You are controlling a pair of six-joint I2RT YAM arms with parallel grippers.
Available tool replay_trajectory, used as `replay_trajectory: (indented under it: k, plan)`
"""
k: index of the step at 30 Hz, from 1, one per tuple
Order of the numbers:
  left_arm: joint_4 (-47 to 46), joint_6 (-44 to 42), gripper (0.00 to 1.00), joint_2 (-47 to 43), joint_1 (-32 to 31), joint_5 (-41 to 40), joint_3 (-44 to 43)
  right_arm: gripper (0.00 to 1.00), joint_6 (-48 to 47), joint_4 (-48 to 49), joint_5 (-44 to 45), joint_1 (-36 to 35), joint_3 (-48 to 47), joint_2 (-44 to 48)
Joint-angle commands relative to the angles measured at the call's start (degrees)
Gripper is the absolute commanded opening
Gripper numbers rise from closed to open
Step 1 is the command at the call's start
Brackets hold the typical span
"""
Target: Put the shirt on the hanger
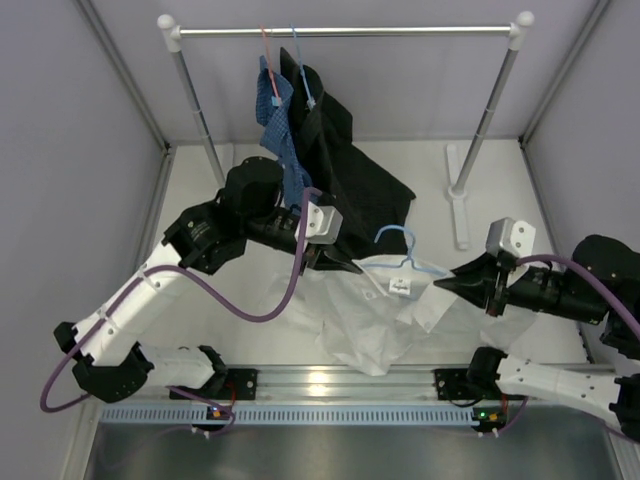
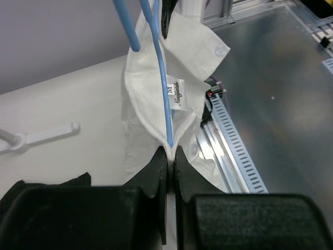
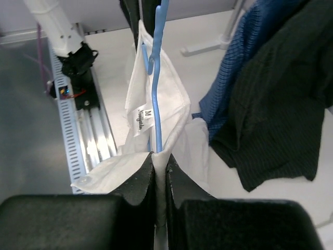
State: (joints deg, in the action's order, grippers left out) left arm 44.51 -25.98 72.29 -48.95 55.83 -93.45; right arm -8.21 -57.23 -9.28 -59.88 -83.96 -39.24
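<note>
The white shirt [image 1: 372,322] hangs above the table between the two arms, its collar lifted. The light-blue hanger [image 1: 405,252] sits inside the collar, hook up. My left gripper [image 1: 352,266] is shut on the collar's left end. In the left wrist view the fingertips [image 2: 170,151] pinch a white fold of the shirt [image 2: 193,52], and the hanger wire [image 2: 162,78] runs down into that fold. My right gripper [image 1: 446,284] is shut on the shirt's right end. In the right wrist view its tips [image 3: 160,156] clamp a fold of the shirt [image 3: 174,99] just below the hanger [image 3: 157,107].
A clothes rack rail [image 1: 345,31] spans the back, with a blue checked shirt [image 1: 280,130] on a red hanger [image 1: 267,55] and a black shirt [image 1: 350,170] draping onto the table. The rack's foot [image 1: 458,200] stands at right. A metal rail [image 1: 340,381] runs along the near edge.
</note>
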Motion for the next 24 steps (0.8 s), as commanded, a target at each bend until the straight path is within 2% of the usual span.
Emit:
replay_trajectory:
  k: [1,2,3,5,6,7,11,12,15,16,17,19,24]
  plan:
    - [-4.75,3.03,0.00,-4.25,0.08,-5.37,3.87,0.00,4.77,8.80,18.84,0.38,-1.82,4.34]
    - [-6.18,4.86,0.02,-4.61,0.08,-7.99,4.58,0.00,5.21,9.50,19.99,0.38,-1.99,4.70]
    - [-7.67,5.75,0.10,-5.05,0.08,-8.98,5.11,0.00,5.57,9.59,21.22,0.38,-2.25,5.05]
    - [-11.00,7.16,0.56,-6.02,0.08,-10.39,6.08,0.00,5.75,9.51,20.45,0.38,-3.31,5.49]
    - [-11.90,8.13,0.92,-6.37,0.08,-10.92,6.09,0.00,5.83,9.42,19.74,0.38,-4.01,5.58]
    - [-12.60,8.74,0.98,-6.55,0.08,-11.70,5.91,0.00,6.01,9.33,19.48,0.38,-4.45,5.58]
    - [-17.34,14.01,0.98,-9.70,0.08,-23.01,5.38,0.00,5.31,7.67,20.70,0.38,-8.31,5.15]
    - [-20.14,16.63,0.98,-10.84,0.17,-31.75,6.08,0.00,5.13,6.97,21.57,0.38,-10.93,4.88]
    - [-24.89,21.66,0.98,-14.97,0.08,-47.78,7.40,0.00,3.99,4.07,23.24,0.38,-17.78,3.13]
    - [-25.00,22.54,0.98,-15.86,0.08,-57.84,7.49,0.00,3.29,3.10,23.77,0.38,-19.73,2.34]
    - [-25.00,24.20,0.98,-16.56,0.08,-62.38,7.41,0.00,3.02,2.74,24.48,0.29,-21.66,2.16]
    - [-24.65,24.83,0.98,-19.37,0.08,-69.16,7.75,0.00,2.15,1.52,26.06,0.11,-27.81,0.93]
    - [-21.23,25.71,0.98,-25.61,0.08,-72.08,9.95,0.00,0.13,-1.30,28.60,-1.56,-39.85,-2.76]
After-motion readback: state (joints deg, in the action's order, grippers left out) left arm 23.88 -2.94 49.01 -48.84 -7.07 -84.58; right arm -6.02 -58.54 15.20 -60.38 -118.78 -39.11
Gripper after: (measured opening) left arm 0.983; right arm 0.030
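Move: Both hands still pinch the hanger through the white shirt, some 12 cm apart; its hook is about 7 cm to the right hand's left and 6 cm to the left hand's right, roughly 4 cm ahead and 6 cm above either. From the right hand, the rail's empty stretch lies about 45 cm ahead, 3 cm left and 12 cm up, while the hung black shirt is some 33 cm ahead, 12 cm left and 17 cm lower. Upward and to the right, about 18 cm and 16 cm, the right hand carries the hanger and white shirt in its unchanged pinch, after a first small push forward, its fingertips tilting up and swinging clockwise. The left hand edges forward, opens wide to let go, then draws away left, up and forward, turning some 65 degrees counter-clockwise until its empty fingers point broadly ahead. ##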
